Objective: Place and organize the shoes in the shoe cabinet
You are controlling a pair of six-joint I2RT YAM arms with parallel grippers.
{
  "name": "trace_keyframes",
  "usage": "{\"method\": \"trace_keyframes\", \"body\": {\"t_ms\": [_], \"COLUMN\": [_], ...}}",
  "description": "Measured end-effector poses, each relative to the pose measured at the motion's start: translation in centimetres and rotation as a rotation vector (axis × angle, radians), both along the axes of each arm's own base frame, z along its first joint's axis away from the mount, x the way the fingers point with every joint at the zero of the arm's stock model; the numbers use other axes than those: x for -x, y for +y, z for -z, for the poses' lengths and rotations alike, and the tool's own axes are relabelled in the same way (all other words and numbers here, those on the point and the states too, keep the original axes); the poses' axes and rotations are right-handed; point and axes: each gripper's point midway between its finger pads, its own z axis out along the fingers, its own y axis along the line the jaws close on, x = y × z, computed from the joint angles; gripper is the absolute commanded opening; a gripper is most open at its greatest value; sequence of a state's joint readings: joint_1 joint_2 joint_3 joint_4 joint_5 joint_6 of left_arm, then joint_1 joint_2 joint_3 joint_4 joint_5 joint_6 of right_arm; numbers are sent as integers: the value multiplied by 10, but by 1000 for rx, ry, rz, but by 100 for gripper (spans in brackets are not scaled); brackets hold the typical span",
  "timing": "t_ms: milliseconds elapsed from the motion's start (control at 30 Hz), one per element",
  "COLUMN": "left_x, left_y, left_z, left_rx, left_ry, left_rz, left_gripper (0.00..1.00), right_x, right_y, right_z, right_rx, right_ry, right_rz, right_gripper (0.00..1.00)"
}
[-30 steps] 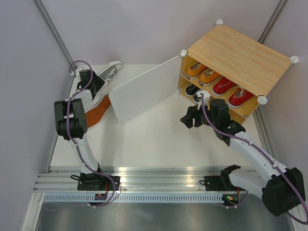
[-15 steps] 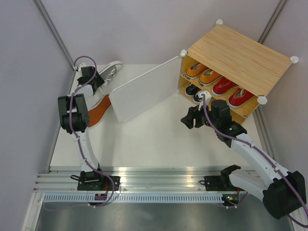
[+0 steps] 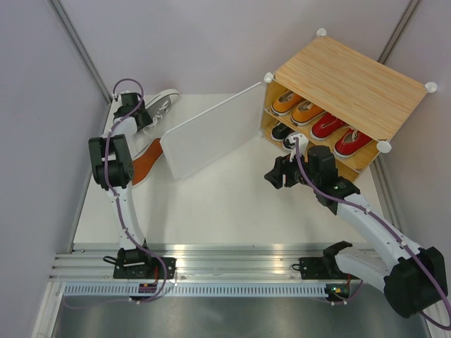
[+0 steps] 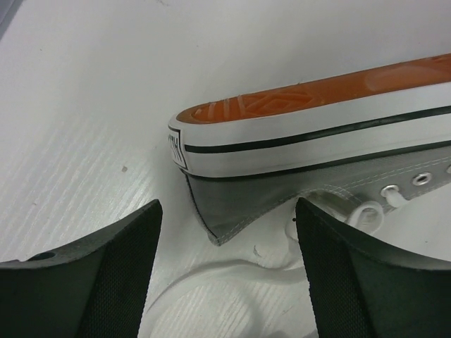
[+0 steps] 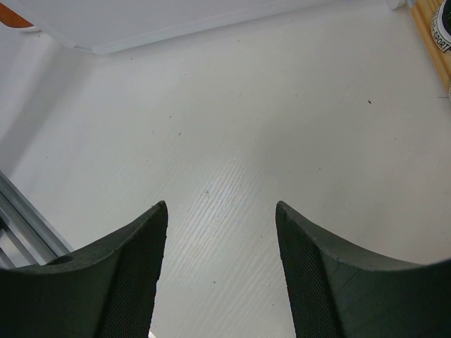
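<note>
A grey shoe (image 4: 317,151) lies on its side, orange-brown sole turned up and heel toward my left gripper (image 4: 225,204). That gripper is open and holds nothing; a loose white lace (image 4: 232,271) runs between its fingers. From above, the left gripper (image 3: 136,113) sits at the back left beside a grey shoe (image 3: 162,103), and a second shoe (image 3: 144,158) shows its orange sole. The shoe cabinet (image 3: 352,81) stands at the back right with orange shoes (image 3: 296,105), red shoes (image 3: 338,134) and black shoes (image 3: 285,135) inside. My right gripper (image 3: 276,174) (image 5: 220,204) hangs open over bare table.
The cabinet's white door (image 3: 208,137) is swung open across the table's middle, between the two arms, and hides part of the sole-up shoe. Walls close in on the left and the back. A metal rail (image 3: 225,257) runs along the near edge.
The left gripper has opened wider and come down lower, close to the grey shoe. The right arm has barely moved.
</note>
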State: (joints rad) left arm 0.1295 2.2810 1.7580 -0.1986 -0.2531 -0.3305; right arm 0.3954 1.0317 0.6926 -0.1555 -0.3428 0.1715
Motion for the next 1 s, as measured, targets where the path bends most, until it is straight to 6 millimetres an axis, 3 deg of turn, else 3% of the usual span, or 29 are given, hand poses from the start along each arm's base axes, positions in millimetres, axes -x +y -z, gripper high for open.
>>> {"method": "trace_keyframes", "body": {"t_ms": [200, 367, 467, 533, 567, 800, 1000], "left_x": [4, -5, -5, -6, -7, -4, 41], "left_y": [0, -1, 2, 4, 4, 1, -20], "left_z": [24, 22, 23, 22, 20, 17, 4], "left_rx": [5, 15, 17, 23, 24, 34, 148], "left_ry": [74, 82, 98, 96, 92, 84, 118], "left_rz": [-2, 12, 15, 19, 24, 33, 0], "left_gripper": [69, 48, 26, 5, 3, 2, 2], "right_x": [0, 0, 0, 1, 1, 2, 2], "right_y": [0, -1, -1, -1, -1, -1, -1], "right_z": [0, 1, 0, 0, 0, 0, -1], "right_rx": [1, 1, -2, -4, -4, -7, -11], "right_ry": [2, 3, 5, 4, 5, 8, 6], "right_rz": [1, 4, 9, 11, 12, 14, 12], "right_gripper": [68, 67, 68, 67, 67, 68, 67]}}
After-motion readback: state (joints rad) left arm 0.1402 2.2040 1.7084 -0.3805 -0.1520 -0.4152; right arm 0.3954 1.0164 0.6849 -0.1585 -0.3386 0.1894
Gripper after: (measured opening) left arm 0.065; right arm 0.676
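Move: The grey shoe lies on its side with its orange sole facing away. Its heel is just beyond the left fingertips, its middle about 7 cm ahead, 7 cm right and 2 cm below. The other grey shoe is roughly 15 cm back and 4 cm right of the left hand. The open cabinet door's middle is about 30 cm right, 10 cm back and 8 cm higher. From the idle right hand, the first shoe is some 38 cm ahead, 43 cm left and 14 cm below. Bring the left gripper down about 2.5 cm onto the heel of the grey shoe and close the fingers almost fully, pinching the thin canvas at the heel collar. Keep that hold, then draw back quickly about 5 cm towards the base, drifting some 2 cm right and rising slightly, with the toe trailing. ##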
